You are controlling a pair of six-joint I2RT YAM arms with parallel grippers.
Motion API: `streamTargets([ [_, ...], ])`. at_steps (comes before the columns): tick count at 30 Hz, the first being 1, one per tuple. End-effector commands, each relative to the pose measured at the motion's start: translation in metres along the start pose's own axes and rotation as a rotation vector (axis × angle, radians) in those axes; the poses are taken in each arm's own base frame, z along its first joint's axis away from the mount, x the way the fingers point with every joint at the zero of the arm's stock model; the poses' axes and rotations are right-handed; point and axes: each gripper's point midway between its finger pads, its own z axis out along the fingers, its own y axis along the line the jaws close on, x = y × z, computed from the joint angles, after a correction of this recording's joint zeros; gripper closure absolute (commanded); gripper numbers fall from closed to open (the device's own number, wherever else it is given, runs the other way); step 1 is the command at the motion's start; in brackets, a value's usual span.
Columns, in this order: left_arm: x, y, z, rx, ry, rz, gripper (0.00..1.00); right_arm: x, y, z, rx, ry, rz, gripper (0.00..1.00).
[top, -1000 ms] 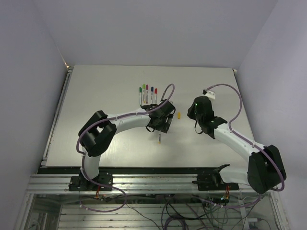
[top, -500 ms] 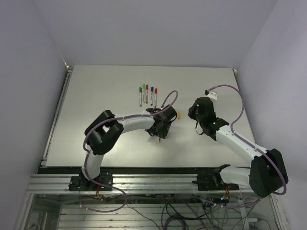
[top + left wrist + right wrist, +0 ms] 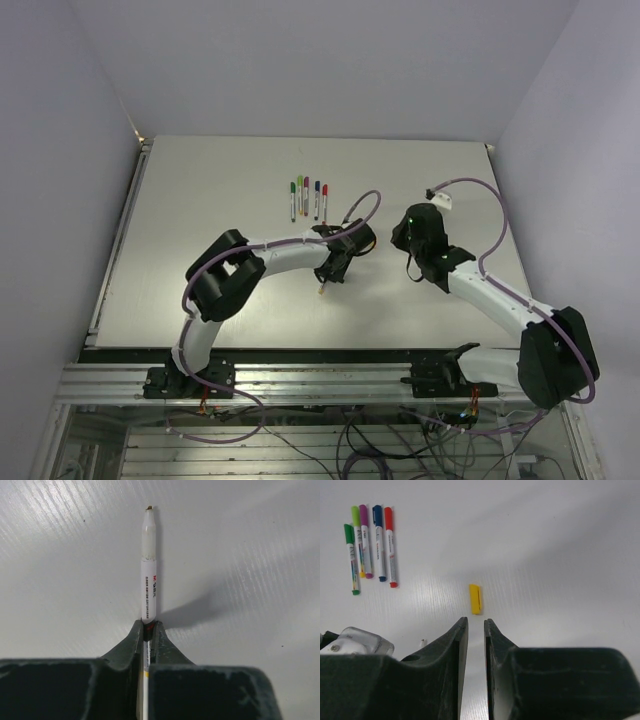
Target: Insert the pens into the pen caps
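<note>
My left gripper [image 3: 148,625] is shut on a thin white pen [image 3: 149,565]. The pen's uncapped tip points away from the jaws, just above the table, and its rear end runs back between the fingers. In the top view that gripper [image 3: 333,268] is at mid-table with the pen's rear end [image 3: 322,291] sticking out toward the near edge. A yellow pen cap [image 3: 475,599] lies flat just ahead of my right gripper [image 3: 476,622]. That gripper's jaws stand a narrow gap apart with nothing between them. In the top view the cap is hidden behind the left wrist.
Several capped pens [image 3: 308,198] lie side by side at the back centre, with green, purple, blue and red caps [image 3: 370,542]. The two wrists are close together at mid-table. Cables loop above both arms.
My left gripper was open over the lying pen and has shut on it, shifting slightly right. The right arm has barely moved.
</note>
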Motion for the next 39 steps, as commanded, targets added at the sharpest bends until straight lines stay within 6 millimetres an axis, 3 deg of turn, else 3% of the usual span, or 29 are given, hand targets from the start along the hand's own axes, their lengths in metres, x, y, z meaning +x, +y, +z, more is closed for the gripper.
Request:
streamTargets([
  [1,0.081,0.021,0.044,-0.055,0.240,0.074,0.93,0.004,-0.005,0.007,0.027,0.009,-0.010,0.80],
  [6,0.067,0.013,0.029,0.088,0.179,-0.011,0.93,0.020,-0.004,0.023,0.032,0.074,-0.078,0.80],
  [16,0.010,0.035,-0.020,0.235,-0.036,-0.208,0.93,0.050,0.009,0.061,0.014,0.207,-0.214,0.66],
  [24,0.006,0.037,-0.025,0.259,-0.066,-0.254,0.93,0.060,0.015,0.087,0.045,0.253,-0.305,0.53],
  [30,0.006,0.038,-0.024,0.272,-0.068,-0.276,0.93,0.071,0.015,0.102,0.089,0.296,-0.328,0.53],
  [39,0.006,0.039,-0.018,0.286,-0.053,-0.282,0.93,0.094,-0.004,0.104,0.162,0.364,-0.355,0.54],
])
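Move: The yellow cap lies on the table about 5 cm ahead of the right hand, 4 cm to its left and 12 cm below. From that hand, the last uncapped pen, already pinched in the left hand, is some 7 cm back and 14 cm left, and the red capped pen some 16 cm ahead and 15 cm left, both at the cap's level. From the left hand, the cap lies about 12 cm ahead and 10 cm right, level with it. Down to the yellow cap comes the right hand, sinking about 11 cm while swinging forward and left and tipping some 20 degrees further downward; its fingers spread from nearly shut to half open and end astride the cap, not yet closing. The left hand keeps its pinch on the uncapped pen, carrying it about 5 cm left, away from the cap, lifting it slightly and rolling its left side down. ##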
